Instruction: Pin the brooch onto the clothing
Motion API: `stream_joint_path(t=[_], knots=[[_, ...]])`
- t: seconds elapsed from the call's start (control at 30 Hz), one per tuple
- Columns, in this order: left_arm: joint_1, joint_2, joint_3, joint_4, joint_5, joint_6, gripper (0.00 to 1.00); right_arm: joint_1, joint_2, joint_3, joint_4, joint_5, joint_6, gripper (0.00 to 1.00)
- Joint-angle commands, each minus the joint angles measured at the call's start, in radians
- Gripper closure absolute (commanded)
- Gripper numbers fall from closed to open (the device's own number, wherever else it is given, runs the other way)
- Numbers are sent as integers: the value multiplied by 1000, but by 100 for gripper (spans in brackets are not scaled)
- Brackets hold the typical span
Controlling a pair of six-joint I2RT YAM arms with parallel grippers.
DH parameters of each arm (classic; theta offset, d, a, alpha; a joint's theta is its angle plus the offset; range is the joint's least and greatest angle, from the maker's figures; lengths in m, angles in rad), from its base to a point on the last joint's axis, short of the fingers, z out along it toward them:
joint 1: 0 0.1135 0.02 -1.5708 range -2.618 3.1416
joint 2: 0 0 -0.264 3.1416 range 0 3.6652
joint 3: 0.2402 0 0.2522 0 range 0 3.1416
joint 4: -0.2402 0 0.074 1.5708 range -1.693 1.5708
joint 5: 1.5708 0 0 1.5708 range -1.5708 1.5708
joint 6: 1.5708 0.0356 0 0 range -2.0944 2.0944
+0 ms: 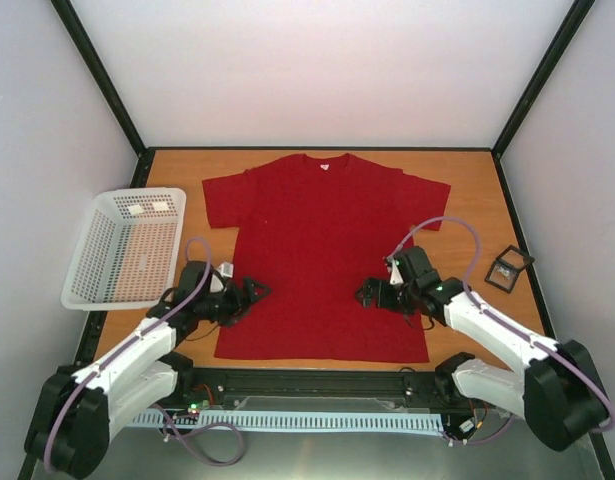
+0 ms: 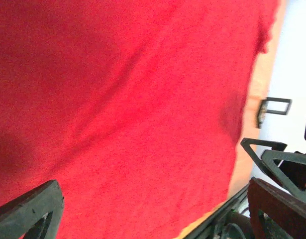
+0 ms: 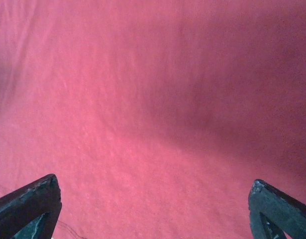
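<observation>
The clothing, a red T-shirt (image 1: pixel 322 255), lies flat on the wooden table with its collar at the far side. A small dark square-framed piece (image 1: pixel 509 268), which I take for the brooch, sits on bare wood right of the shirt and shows in the left wrist view as the dark frame (image 2: pixel 275 106). My left gripper (image 1: pixel 253 292) hovers open over the shirt's lower left part, with only red cloth between its fingers (image 2: pixel 153 199). My right gripper (image 1: pixel 366 293) is open over the lower right part, again over plain cloth (image 3: pixel 153 191). Neither holds anything.
A white mesh basket (image 1: pixel 92 262) stands at the table's left edge. A black rail (image 1: pixel 317 382) runs along the near edge between the arm bases. White walls close in the back and sides. The right arm's fingers (image 2: pixel 272 154) show at the edge of the left wrist view.
</observation>
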Motion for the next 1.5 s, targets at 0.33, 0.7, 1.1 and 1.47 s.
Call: stream_joint_path(t=[0.33,0.7,1.1,1.47], knots=[[-5,148,717,-73,-111,546,0,-521,-32,446,-269,399,-305,0],[-265,134,668,-51,-577,924,0,-784,-36,278,-202,464,-277,1],[-474,188,618,-22,-691,914,0,-959,158,291,-140,476,-267,11],[-472,337,682,-27,-690,882,0,-966,352,308,-39,395,-290,31]])
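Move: Well out to the right, about 36 cm from the right hand and some 9 cm farther ahead, the brooch lies in its open box, roughly 5 cm below that hand. The box lid stands up about 4 cm beyond the brooch and 4 cm to its right. The shirt's right sleeve lies some 26 cm ahead and 18 cm to the right of the right hand. From the left hand, the brooch is about 66 cm to the right and 9 cm ahead. Lifting off the shirt area, the right hand arcs forward and swings roughly 33 cm right, then sinks over the brooch box, wrist turning some 50 degrees clockwise and fingers narrowing to about two-thirds open. The left rises 25 cm and forward, then eases right and partway down over the shirt, rolling strongly, fingers wide open. ##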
